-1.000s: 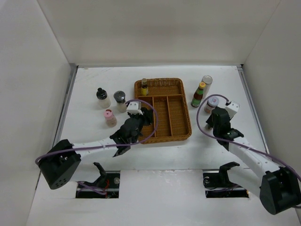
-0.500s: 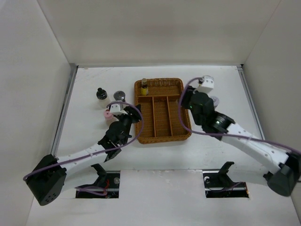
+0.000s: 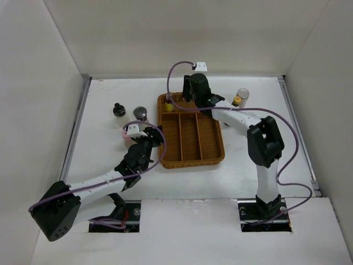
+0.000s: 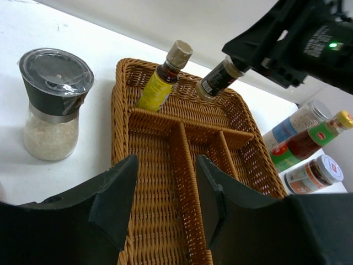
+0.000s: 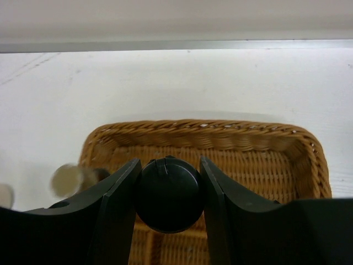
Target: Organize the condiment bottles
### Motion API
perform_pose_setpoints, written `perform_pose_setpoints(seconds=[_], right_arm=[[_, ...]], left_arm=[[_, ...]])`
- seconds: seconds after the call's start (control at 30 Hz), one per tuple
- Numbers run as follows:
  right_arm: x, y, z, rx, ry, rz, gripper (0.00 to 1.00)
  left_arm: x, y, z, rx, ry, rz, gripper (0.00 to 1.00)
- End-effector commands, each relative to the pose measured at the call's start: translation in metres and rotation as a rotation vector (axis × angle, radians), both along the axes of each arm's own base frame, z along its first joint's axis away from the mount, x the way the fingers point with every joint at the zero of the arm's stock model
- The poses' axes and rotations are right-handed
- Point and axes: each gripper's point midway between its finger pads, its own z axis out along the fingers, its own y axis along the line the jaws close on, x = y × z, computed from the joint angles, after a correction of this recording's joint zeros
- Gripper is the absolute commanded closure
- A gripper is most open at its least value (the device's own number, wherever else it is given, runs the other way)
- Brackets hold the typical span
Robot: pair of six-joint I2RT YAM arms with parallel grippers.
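Note:
My right gripper (image 3: 192, 97) is shut on a small dark bottle (image 4: 219, 78) by its black cap (image 5: 167, 194). It holds the bottle tilted over the back compartment of the wicker tray (image 3: 215, 157). A yellow-labelled bottle (image 3: 169, 102) leans in that compartment's left corner. My left gripper (image 3: 155, 134) is open and empty at the tray's left rim (image 4: 117, 105). A grinder jar (image 4: 54, 105), a black-capped white bottle (image 3: 118, 110) and a partly hidden pink-lidded bottle (image 3: 124, 132) stand left of the tray. A tall white cylinder (image 3: 241, 95) and a green yellow-capped bottle (image 4: 309, 141) stand to its right.
A silver-lidded jar (image 4: 312, 174) stands right of the tray in the left wrist view. The tray's three long front compartments (image 3: 190, 135) hold nothing. White walls close the table at the back and sides. My right arm (image 3: 263, 141) stretches along the tray's right side.
My right arm has swung from the tray's right side to over its back compartment, carrying the small dark bottle. My left gripper has moved a little to the left.

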Motion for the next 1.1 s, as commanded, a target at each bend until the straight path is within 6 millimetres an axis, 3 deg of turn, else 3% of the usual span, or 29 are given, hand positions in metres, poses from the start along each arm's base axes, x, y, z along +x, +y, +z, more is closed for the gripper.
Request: perform_pose_setpoints(seconds=[0.0,0.2,0.6,0.7,0.93,1.07], right_arm=[[0.017,0.008,0.036,0.045,-0.068,0.037,0.70],[0.024,0.006,-0.009,-0.004,0.041,0.039,0.67],[0.013,0.005,-0.068,-0.041,0.177,0.034,0.62],[0.012,0.005,-0.073,-0.046,0.187,0.033,0.57],[0.006,0.001,-0.072,-0.046,0.179,0.026,0.31],[0.000,-0.001,-0.036,0.001,0.112,0.029,0.21]], left_arm=[[-0.001,-0.002,0.013,-0.061,-0.042,-0.006,0.55],[0.001,-0.005,0.009,-0.053,-0.033,-0.010,0.55],[0.000,-0.010,0.010,-0.062,-0.035,-0.035,0.55],[-0.001,-0.010,0.011,-0.064,-0.037,-0.035,0.55],[-0.001,-0.011,0.010,-0.062,-0.035,-0.038,0.55],[-0.001,-0.012,0.010,-0.061,-0.034,-0.040,0.56]])
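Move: The right hand already holds the dark-capped spice jar in the air over the basket's wide far compartment, whose floor lies about 18 cm straight below it. The yellow-label bottle stands in that compartment, roughly 8 cm to the hand's left and 1 cm ahead. The cross divider runs about 3 cm back and the far rim some 5 cm ahead. From the left hand, the spot for the jar is some 20 cm ahead, 14 cm right and 16 cm lower. Still pinching the jar by its cap, the right hand lowers it about 9 cm into the far compartment beside the yellow-label bottle, after a short 2 cm reach forward that it then takes back, with the fingers tipping some 15 degrees further down. Near the bottom the fingers open and let go of the jar, the right one well clear of the cap, while the hand sinks another centimetre. ##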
